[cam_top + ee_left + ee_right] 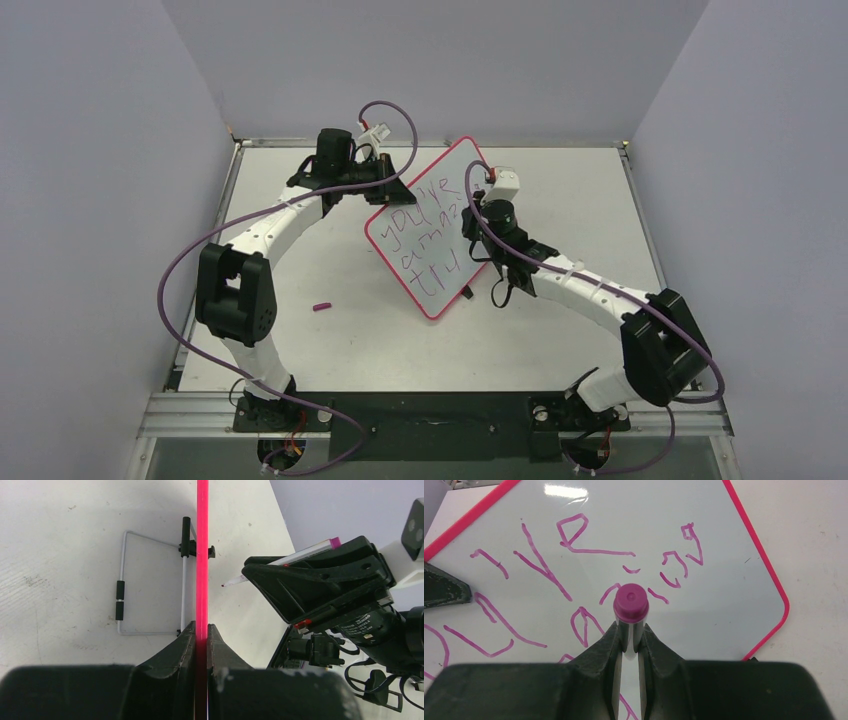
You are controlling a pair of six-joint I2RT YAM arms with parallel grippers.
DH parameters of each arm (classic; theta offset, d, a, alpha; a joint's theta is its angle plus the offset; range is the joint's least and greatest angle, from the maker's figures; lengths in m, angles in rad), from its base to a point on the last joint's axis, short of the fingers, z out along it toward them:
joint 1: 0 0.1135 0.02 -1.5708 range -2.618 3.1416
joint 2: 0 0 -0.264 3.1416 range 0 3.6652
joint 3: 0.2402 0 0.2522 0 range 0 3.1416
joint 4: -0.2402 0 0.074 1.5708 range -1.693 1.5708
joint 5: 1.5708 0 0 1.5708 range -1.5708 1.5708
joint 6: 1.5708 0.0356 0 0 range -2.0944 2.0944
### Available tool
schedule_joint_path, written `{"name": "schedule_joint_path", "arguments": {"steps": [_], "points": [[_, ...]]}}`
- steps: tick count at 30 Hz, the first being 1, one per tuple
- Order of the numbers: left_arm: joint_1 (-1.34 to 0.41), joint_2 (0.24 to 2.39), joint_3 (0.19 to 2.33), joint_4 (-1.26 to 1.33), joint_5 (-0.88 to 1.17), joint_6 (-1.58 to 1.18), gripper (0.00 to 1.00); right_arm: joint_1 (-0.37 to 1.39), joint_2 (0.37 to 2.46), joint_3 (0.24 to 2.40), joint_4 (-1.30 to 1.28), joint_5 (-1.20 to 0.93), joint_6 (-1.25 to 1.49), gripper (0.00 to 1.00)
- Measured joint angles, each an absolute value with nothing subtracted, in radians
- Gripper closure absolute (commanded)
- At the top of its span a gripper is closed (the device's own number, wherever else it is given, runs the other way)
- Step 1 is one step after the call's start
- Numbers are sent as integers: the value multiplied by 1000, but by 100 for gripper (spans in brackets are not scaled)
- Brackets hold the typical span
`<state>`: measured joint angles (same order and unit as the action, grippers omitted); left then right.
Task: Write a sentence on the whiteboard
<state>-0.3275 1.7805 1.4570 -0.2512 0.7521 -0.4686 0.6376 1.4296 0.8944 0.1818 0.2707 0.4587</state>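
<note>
The whiteboard (455, 170), white with a pink rim, stands tilted on edge in the middle of the table. Its face carries the sentence (432, 235) in purple scrawl over three lines. My left gripper (385, 190) is shut on the board's upper left rim, which shows as a pink strip (202, 555) between the fingers (201, 630). My right gripper (630, 630) is shut on a purple-ended marker (630, 605) pointed at the board (724, 595) and its lettering (544, 565). In the left wrist view the marker's tip (223, 585) stands a short way off the board's face.
A small purple cap (321, 307) lies on the table left of the board. A wire stand (150, 580) is clipped behind the board. Grey walls close in the table on the left, right and back.
</note>
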Motion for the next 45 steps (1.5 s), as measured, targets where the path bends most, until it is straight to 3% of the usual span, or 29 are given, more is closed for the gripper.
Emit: {"name": "schedule_joint_path", "arguments": {"steps": [45], "points": [[-326,1781,1457,-251,749,-468,100,606,1505,718,321,208,535,100]]}}
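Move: The right hand grips the marker. Its next writing place, a blank patch on the third line, is about 1 cm ahead of it, level sideways and 9 cm below. From the right hand, the last third-line letter is about 2 cm back, 3 cm left and 10 cm below; the lower black clip is roughly 10 cm back and 14 cm below, level sideways. From the left hand, pinching the board's edge, that patch is some 6 cm back, 11 cm right and 12 cm below. Bring the right hand down about 8 cm beside the third line's last letter, easing a centimetre left at first, then about 2 cm back and right, and stop there. Tip the fingers down some 8 degrees, keep the marker gripped and bring its tip in close to the board. Let the left gripper keep the board still by its edge. ##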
